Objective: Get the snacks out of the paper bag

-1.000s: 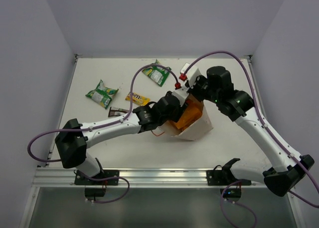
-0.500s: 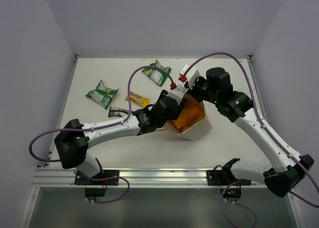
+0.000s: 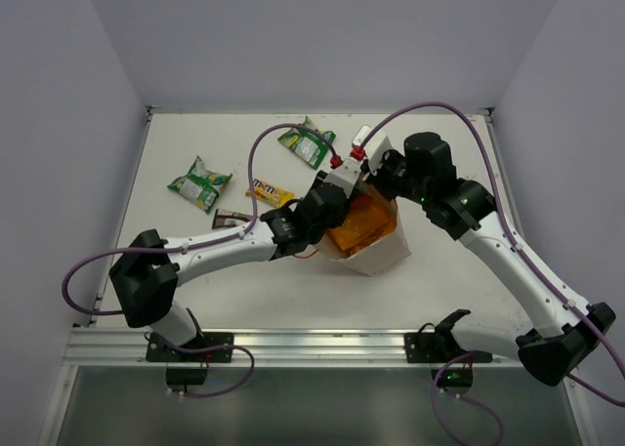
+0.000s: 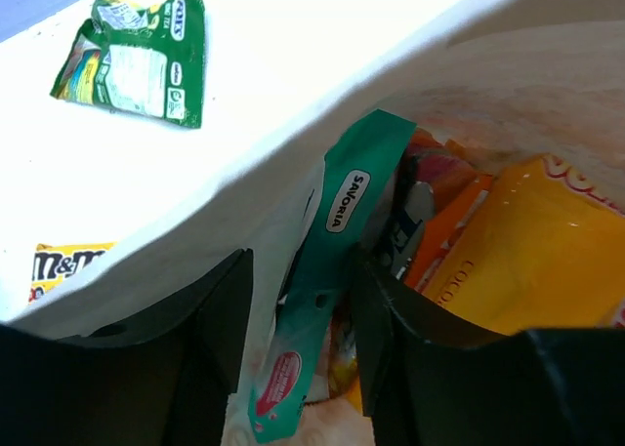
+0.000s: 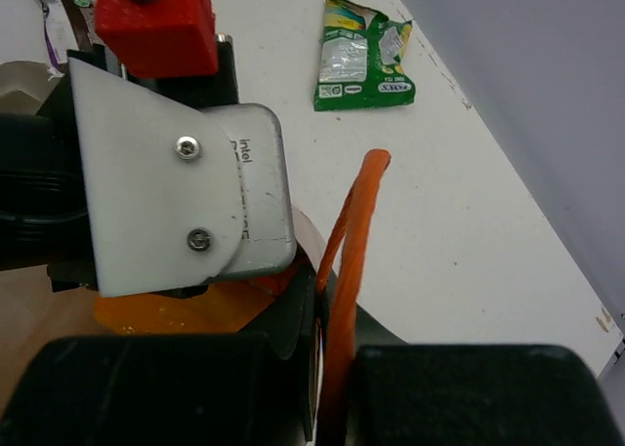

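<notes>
The beige paper bag point(image 3: 383, 254) leans near the table's middle with its mouth facing up and left. My right gripper point(image 3: 377, 171) is shut on the bag's orange string handle point(image 5: 352, 241), holding the mouth up. My left gripper point(image 4: 303, 270) is at the mouth, jaws apart. A teal pouch point(image 4: 337, 231) hangs between them beside the bag wall point(image 4: 527, 65) and touches only the right finger. Orange bags point(image 3: 359, 222) and an orange-yellow pouch point(image 4: 527, 261) lie inside. Outside lie two green-white pouches point(image 3: 199, 184) point(image 3: 307, 144), a yellow bar point(image 3: 270, 192) and a dark brown bar point(image 3: 230, 218).
The left arm's wrist camera housing point(image 5: 176, 173) with its red block point(image 5: 156, 21) sits right against my right gripper point(image 5: 337, 353). A purple cable point(image 3: 259, 163) loops over the snacks on the table. Walls border the table point(image 3: 244, 300) at the back and both sides.
My left gripper has shifted a little toward the back and toward the left edge of the bag's mouth. The bag has tipped slightly with it. The right gripper keeps its hold on the handle.
</notes>
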Controlling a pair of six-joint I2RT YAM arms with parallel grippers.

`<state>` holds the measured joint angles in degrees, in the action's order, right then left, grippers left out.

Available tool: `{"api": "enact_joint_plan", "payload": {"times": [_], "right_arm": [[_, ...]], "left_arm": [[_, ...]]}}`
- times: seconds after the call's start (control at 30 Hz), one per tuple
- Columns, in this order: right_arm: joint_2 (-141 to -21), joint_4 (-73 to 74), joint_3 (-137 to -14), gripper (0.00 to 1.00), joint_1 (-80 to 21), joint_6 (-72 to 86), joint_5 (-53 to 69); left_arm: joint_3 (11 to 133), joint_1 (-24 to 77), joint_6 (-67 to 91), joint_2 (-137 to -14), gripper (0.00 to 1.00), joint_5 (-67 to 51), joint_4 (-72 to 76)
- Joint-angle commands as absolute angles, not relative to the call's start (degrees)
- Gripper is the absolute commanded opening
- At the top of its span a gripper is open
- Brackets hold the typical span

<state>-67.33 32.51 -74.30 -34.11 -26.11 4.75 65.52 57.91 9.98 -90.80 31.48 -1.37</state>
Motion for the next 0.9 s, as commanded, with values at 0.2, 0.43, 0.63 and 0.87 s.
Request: {"api": "enact_joint_plan", "payload": {"times": [0.2, 0.43, 0.63, 0.87], "right_arm": [[-63.54, 20.13, -73.74, 0.00, -34.54, -25.40, 6.51], [-64.16, 18.54, -71.20, 0.00, -33.93, -26.45, 1.85], [-65.04, 17.84, -69.88, 0.00, -32.43, -26.63, 0.09], [-64.78, 17.58, -68.38, 0.00, -31.12, -26.28, -3.69]], "left_arm": [[67.85, 55.46, 10.11, -92.03, 0.00, 32.87, 2.55], [73.44, 55.55, 10.98, -79.29, 0.00, 26.64, -5.25], [85.14, 55.55, 12.48, -71.55, 0.00, 22.15, -16.69], [92.81, 50.38, 13.45, -68.73, 0.00, 38.83, -27.59]]}}
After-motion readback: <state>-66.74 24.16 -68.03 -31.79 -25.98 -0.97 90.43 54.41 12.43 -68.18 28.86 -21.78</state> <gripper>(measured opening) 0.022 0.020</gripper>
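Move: The teal Savoria pack stands on edge in the paper bag, already between the left hand's open fingers, its middle about 2 cm ahead, 1 cm right and 3 cm below. The orange pack lies in the bag some 7 cm to that hand's right, about level and 8 cm below; on the table, 18 cm below, the M&M's lie about 14 cm ahead and 17 cm left. From the right hand, holding the rim, the Savoria pack is about 3 cm ahead, 5 cm left and 14 cm below. The left hand eases about 1.5 cm farther down and slightly forward into the bag, shuts its fingers on the teal Savoria pack, then pulls it up fast out of the mouth, nearly 30 cm, drifting some 10 cm left and about 5 cm back while the wrist rolls its left side down and tips the fingers upward, some 30 degrees in all. The right hand keeps its shut grip on the bag's rim and orange handle, and during the lift moves about 3 cm forward and right, sinking a little and turning slightly clockwise. ##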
